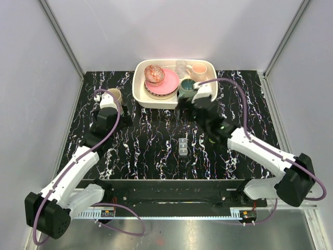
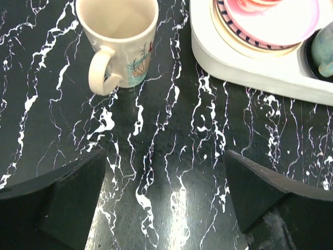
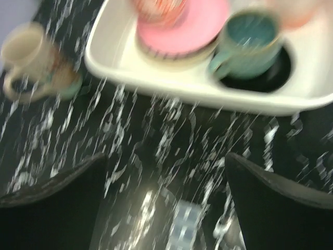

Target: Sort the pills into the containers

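The containers (image 1: 182,146) are a short clear strip of three square compartments, lying mid-table. They also show as a blur at the bottom of the right wrist view (image 3: 184,229). No pills show in any view. My left gripper (image 1: 110,105) hovers at the far left, open and empty, just short of a cream mug (image 1: 114,96); in its own view the gripper (image 2: 166,179) frames bare marble. My right gripper (image 1: 187,104) hangs open near the white tray's front edge, beyond the containers. Its view (image 3: 166,177) is smeared and nothing sits between the fingers (image 3: 270,192).
A white tray (image 1: 140,91) at the back holds a pink plate (image 1: 161,86) with a patterned bowl, a teal mug (image 1: 186,86), a glass and a peach cup. The cream mug (image 2: 122,41) stands left of the tray (image 2: 250,73). The table is black marble.
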Controlling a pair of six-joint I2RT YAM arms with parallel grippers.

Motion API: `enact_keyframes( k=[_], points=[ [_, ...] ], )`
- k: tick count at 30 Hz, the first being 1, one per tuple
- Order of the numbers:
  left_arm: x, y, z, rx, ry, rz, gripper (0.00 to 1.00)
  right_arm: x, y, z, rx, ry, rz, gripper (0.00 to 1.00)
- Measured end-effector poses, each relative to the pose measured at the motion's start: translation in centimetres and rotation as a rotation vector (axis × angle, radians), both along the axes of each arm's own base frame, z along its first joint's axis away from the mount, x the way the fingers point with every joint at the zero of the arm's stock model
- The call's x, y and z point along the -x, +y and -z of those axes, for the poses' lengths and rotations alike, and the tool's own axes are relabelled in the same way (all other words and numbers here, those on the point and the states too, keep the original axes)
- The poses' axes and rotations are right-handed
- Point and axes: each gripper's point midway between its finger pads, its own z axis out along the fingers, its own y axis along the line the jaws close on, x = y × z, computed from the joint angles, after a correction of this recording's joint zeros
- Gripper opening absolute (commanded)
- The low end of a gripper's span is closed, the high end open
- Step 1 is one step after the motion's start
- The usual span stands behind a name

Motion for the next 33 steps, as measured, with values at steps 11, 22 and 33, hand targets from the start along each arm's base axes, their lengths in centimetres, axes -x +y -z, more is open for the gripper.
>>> enact_keyframes(
  k=[11,22,33],
  points=[
    [1.9,-0.8,0.4,0.025,0.053,0.025,0.99,10.2,7.1,12.7,0.081,0.351,-0.11,0.95],
    [2.5,-1.4,1.1,0.045,0.092,0.051,0.99,12.0,5.2,18.7,0.135,0.519,-0.004,0.95],
    [2.6,-1.5,1.2,0.047,0.098,0.058,0.99,12.5,4.5,21.8,0.167,0.595,0.054,0.93]
  ],
)
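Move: The pill box lies below the right hand, about 26 cm down, some 9 cm back and 4 cm to the left. The pill bottle stands about 14 cm to the right of the box and 3 cm farther out. The teal mug in the tray is roughly 18 cm ahead of the right hand, 2 cm left and 20 cm below. From the left hand the pill box is about 28 cm right, 7 cm back and 19 cm down. No touch shows yet: the right hand drops towards the pill box, some 22 cm down and 12 cm back. It first carries on about 7 cm left, then edges 3 cm back to the right and slows over the box, fingers staying wide open as the wrist tips about 35 degrees downward. The left hand, open and empty, eases back about 3 cm and slightly down. ##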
